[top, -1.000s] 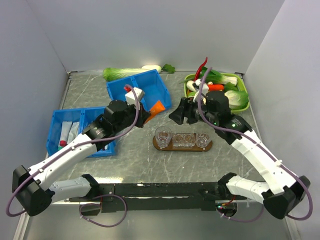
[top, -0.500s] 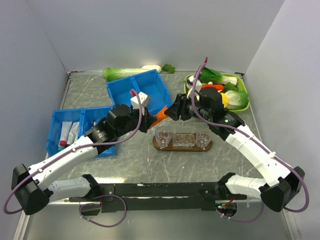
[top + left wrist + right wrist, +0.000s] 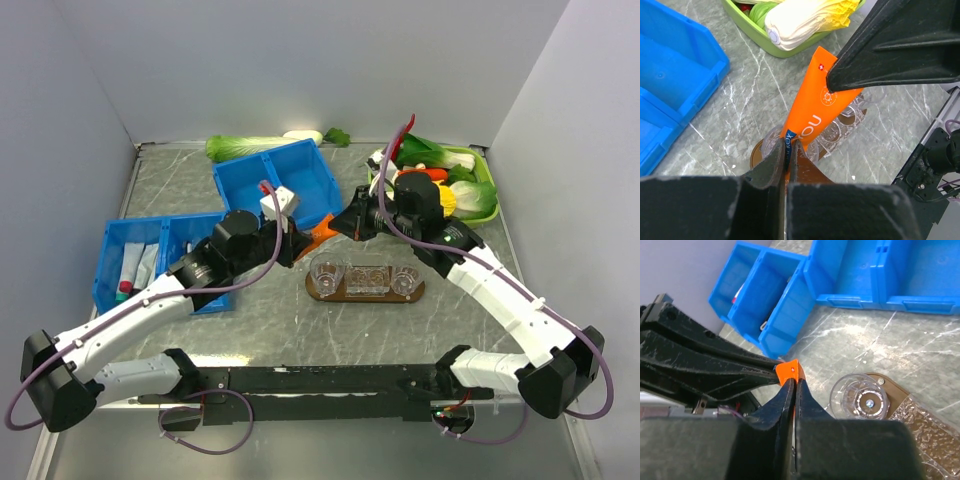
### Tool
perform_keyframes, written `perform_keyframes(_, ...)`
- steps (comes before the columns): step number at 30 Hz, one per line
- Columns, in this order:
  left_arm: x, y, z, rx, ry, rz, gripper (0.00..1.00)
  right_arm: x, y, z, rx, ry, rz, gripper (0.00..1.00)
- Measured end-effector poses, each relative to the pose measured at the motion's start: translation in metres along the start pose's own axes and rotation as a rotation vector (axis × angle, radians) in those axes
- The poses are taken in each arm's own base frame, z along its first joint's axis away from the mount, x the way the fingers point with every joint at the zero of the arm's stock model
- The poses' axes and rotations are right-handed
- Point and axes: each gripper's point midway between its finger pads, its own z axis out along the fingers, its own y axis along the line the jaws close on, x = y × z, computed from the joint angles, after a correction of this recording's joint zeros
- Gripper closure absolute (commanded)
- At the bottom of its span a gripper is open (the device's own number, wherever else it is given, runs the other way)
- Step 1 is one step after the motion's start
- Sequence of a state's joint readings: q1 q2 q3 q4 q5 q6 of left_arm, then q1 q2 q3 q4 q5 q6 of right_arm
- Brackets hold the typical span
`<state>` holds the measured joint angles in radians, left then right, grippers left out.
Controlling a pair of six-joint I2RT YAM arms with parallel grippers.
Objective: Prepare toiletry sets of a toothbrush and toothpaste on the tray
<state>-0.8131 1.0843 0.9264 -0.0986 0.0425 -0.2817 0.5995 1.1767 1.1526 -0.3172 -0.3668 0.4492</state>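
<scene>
A flat orange packet (image 3: 318, 229) hangs in the air between both arms, just behind the tray's left end. My left gripper (image 3: 788, 145) is shut on its near end (image 3: 812, 112). My right gripper (image 3: 794, 381) is shut on the other end (image 3: 789, 371). The dark wooden tray (image 3: 417, 294) lies mid-table with clear cups (image 3: 326, 271) (image 3: 404, 281) standing on it. One cup (image 3: 859, 397) shows empty below my right gripper. White tubes (image 3: 132, 264) lie in the left blue bin (image 3: 108, 262). I cannot make out a toothbrush.
A second blue bin (image 3: 300, 170) stands behind the packet. The green tray (image 3: 488, 212) of vegetables sits at the back right, close behind my right arm. A leafy vegetable (image 3: 245, 147) lies along the back wall.
My right gripper swung left from beside the green tray and shut on the packet's free end. My left gripper shifted slightly right with the packet still in it.
</scene>
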Motion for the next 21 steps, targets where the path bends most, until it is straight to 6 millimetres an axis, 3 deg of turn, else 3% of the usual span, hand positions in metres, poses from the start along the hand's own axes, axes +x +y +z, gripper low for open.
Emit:
perform_keyframes(2,-0.001,-0.001,-0.001,0.005,-0.001,0.002,0.67,-0.001,0.002,-0.001,-0.01,-0.003,-0.003,1.0)
perform_keyframes(3,-0.001,-0.001,-0.002,0.009,0.0,0.004,0.46,-0.001,0.004,-0.002,-0.019,-0.003,-0.005,1.0)
perform_keyframes(6,-0.003,-0.007,-0.003,0.043,-0.006,0.013,0.21,-0.002,0.008,-0.006,-0.036,-0.006,-0.02,1.0)
perform_keyframes(9,-0.006,-0.017,-0.008,0.095,-0.012,0.012,0.15,-0.004,0.012,-0.014,-0.045,-0.017,-0.052,1.0)
perform_keyframes(16,-0.02,-0.033,-0.022,0.259,-0.015,0.0,0.14,-0.001,0.036,-0.044,-0.159,-0.009,-0.174,1.0)
perform_keyframes(21,-0.019,-0.062,-0.034,0.464,0.029,-0.016,0.16,0.011,0.058,-0.06,-0.288,0.058,-0.244,1.0)
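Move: The orange toothpaste tube is pinched by both hands at once, the right at its flat tail and the left near its other end. Below the right hand stands the tray's round left glass, about 22 cm down, 2 cm ahead and 2 cm to the left. Level with that glass, the square glass lies about 9 cm to its right; the empty blue bin is some 23 cm farther out and 13 cm left of it. From the left hand the round glass is about 4 cm ahead, 6 cm right and 19 cm down. The toothpaste tube passes wholly to the right hand: the left fingers spread wide and let go while the right keeps its pinch on the flat tail. The right hand carries it back about 7 cm and up some 4 cm, swinging counter-clockwise; the opened left hand goes back and up alongside, turning clockwise some 25 degrees. ##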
